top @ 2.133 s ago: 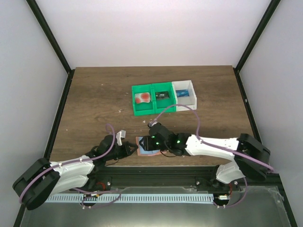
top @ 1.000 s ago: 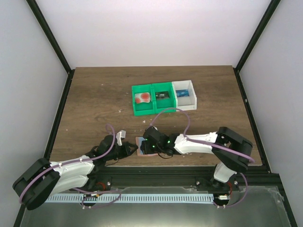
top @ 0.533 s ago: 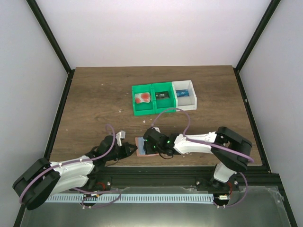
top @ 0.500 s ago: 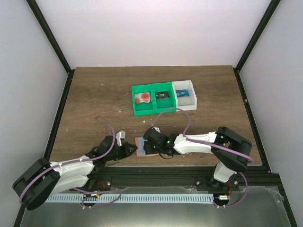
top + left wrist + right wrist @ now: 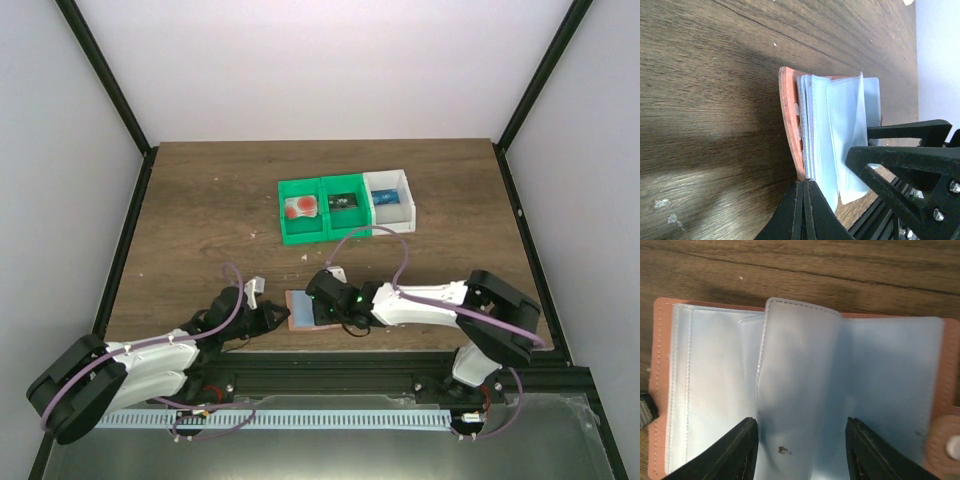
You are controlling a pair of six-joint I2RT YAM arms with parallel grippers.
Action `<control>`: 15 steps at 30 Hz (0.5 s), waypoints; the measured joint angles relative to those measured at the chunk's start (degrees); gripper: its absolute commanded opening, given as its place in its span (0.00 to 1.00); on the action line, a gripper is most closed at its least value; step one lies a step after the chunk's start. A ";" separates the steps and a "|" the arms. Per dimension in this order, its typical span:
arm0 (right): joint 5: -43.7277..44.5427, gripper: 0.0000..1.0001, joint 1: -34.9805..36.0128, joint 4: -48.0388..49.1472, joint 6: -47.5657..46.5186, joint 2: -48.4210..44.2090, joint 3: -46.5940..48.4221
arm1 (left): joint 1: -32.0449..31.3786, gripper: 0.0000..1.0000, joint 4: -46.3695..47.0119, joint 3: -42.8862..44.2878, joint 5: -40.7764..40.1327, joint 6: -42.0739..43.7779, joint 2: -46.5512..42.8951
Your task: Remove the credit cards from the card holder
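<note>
The card holder (image 5: pixel 302 306) lies open near the table's front edge, salmon-pink rim around blue-grey pocket panels (image 5: pixel 715 390). My left gripper (image 5: pixel 803 183) is shut on the holder's salmon edge (image 5: pixel 789 115), pinning it from the left. My right gripper (image 5: pixel 802 442) hangs open right over the panels, and one pocket leaf (image 5: pixel 797 385) stands up between its fingers (image 5: pixel 737 450). No card shows inside the pockets. A pale credit card with a red blot (image 5: pixel 300 207) lies in the green bin.
A green bin (image 5: pixel 283 213) with two compartments and a white bin (image 5: pixel 409 205) stand side by side behind the holder. The second green compartment holds a dark card (image 5: pixel 346 203), the white bin a blue one (image 5: pixel 387 199). The holder's snap tab (image 5: pixel 946 441) is at its right edge.
My right gripper has shifted a little to the right over the holder, uncovering more of the blue panel, and its elbow has swung right. The left arm and holder have stayed put.
</note>
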 measured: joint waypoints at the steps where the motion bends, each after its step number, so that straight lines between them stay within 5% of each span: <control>1: 0.63 0.49 0.00 -0.79 0.13 -0.42 0.00 | 0.00 0.00 0.00 0.00 0.00 0.00 0.00; 7: 3.72 0.42 0.00 -7.15 0.94 -4.87 0.44 | 0.00 0.00 0.07 -0.04 0.00 0.00 0.00; 15: 1.27 0.46 0.33 -5.22 -1.29 -10.25 3.19 | 0.00 0.00 0.13 -0.07 0.02 0.00 0.37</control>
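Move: The raised clear sleeve of the open card holder stands between my right fingers, its middle roughly 1 cm left of that hand, level fore and aft and about 1 cm down. The flat left page centres some 3 cm to the hand's left and the right pocket about 3 cm to its right, both around 2 cm below. From my left hand, at the holder's left edge, the sleeve is about 5 cm right and 1 cm ahead. With the half-open fingers of my right hand already against the raised sleeve, I sweep it about 2 cm left over the left page. Then I lift clear, some 7 cm straight up, easing back right over the holder as I rise, while my closed left fingertips stay put and keep the holder's left edge down. ##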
